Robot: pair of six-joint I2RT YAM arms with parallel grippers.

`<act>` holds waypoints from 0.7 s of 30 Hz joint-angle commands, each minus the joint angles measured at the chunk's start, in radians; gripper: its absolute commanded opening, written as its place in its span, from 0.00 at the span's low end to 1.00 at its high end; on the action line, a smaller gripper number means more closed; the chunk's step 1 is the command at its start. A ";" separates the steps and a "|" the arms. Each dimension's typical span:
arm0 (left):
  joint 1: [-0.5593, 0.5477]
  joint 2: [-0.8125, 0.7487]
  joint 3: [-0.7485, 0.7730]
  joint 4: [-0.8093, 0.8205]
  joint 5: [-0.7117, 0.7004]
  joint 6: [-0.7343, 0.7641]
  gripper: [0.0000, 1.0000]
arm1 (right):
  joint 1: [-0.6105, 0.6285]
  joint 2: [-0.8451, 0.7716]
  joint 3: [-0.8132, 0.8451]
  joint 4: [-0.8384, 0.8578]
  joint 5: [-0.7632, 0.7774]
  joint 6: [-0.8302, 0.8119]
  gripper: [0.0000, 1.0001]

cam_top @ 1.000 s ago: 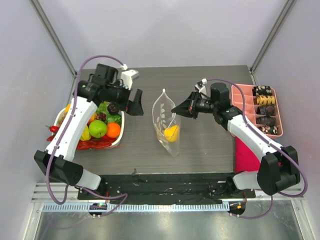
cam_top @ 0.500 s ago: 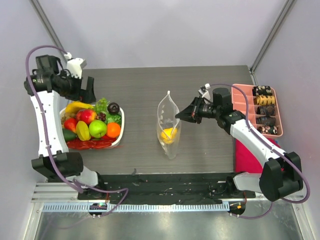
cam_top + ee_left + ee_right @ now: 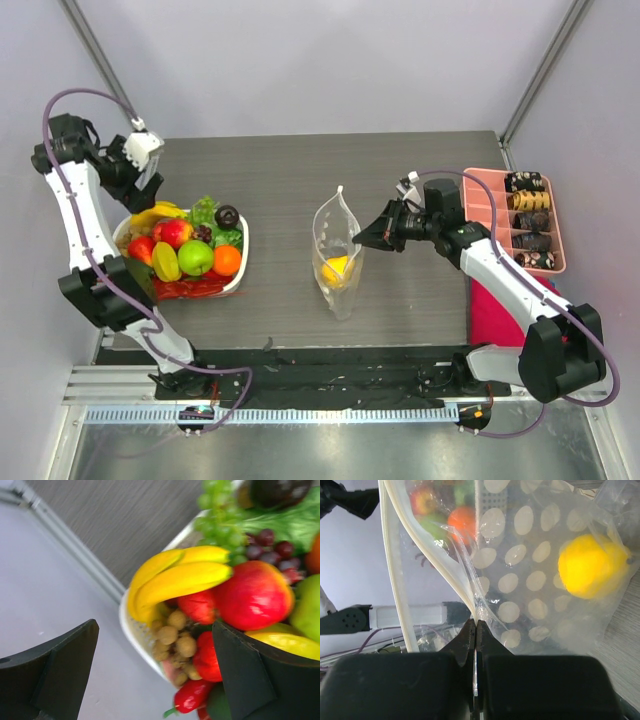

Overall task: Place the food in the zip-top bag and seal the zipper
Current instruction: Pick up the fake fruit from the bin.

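Note:
The zip-top bag (image 3: 338, 255) stands upright mid-table with its mouth open and a yellow fruit (image 3: 337, 268) inside. My right gripper (image 3: 358, 238) is shut on the bag's right mouth edge. In the right wrist view its jaws (image 3: 476, 625) pinch the white zipper (image 3: 395, 570) edge, with the yellow fruit (image 3: 592, 566) behind the dots. The rest of the food, including bananas (image 3: 180, 580), a red apple (image 3: 252, 595), a green apple (image 3: 195, 257) and an orange (image 3: 227, 260), lies in the white basket (image 3: 246, 250). My left gripper (image 3: 140, 165) hangs open and empty over the basket's far-left corner (image 3: 155, 675).
A pink compartment tray (image 3: 478, 205) with dark snack pieces sits at the table's right edge, and a magenta patch (image 3: 490, 310) lies in front of it. The basket rim (image 3: 135, 635) lies close to the table's left edge and the grey wall.
My left arm has swung from beside the bag back to the far left over the basket, its gripper still open and empty. The right gripper keeps its hold, and the bag shifted slightly.

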 commanded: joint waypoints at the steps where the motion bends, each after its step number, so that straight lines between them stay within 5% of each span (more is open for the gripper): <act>1: -0.034 -0.190 -0.122 -0.331 0.144 0.143 0.97 | -0.004 -0.033 0.033 -0.004 0.011 -0.031 0.01; 10: -0.093 -0.304 -0.228 -0.258 0.147 -0.251 0.96 | -0.002 -0.047 0.084 -0.079 0.021 -0.089 0.01; 21: -0.389 -0.497 -0.493 -0.116 -0.216 -0.374 0.97 | -0.004 -0.044 0.114 -0.129 0.023 -0.133 0.01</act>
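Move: The green apple in the bin lies about 9 cm back from the open left hand, 16 cm to its right and 11 cm below. The pomegranate is nearer, some 3 cm back and 10 cm right; the bananas, 2 cm ahead and 5 cm right; the orange, 9 cm back and 24 cm right, all at much the same depth. From the right hand the apple is about 41 cm left, roughly level fore and aft, and 8 cm lower. The green apple is what the empty left hand closes on, sweeping right and back over the bananas and pomegranate, about 18 cm in all. It arcs up some 3 cm, then sinks below its starting height, fingers wide open, the wrist ending tipped about 10 degrees further down. The right hand keeps its pinch on the bag's rim, easing up about 1 cm. ##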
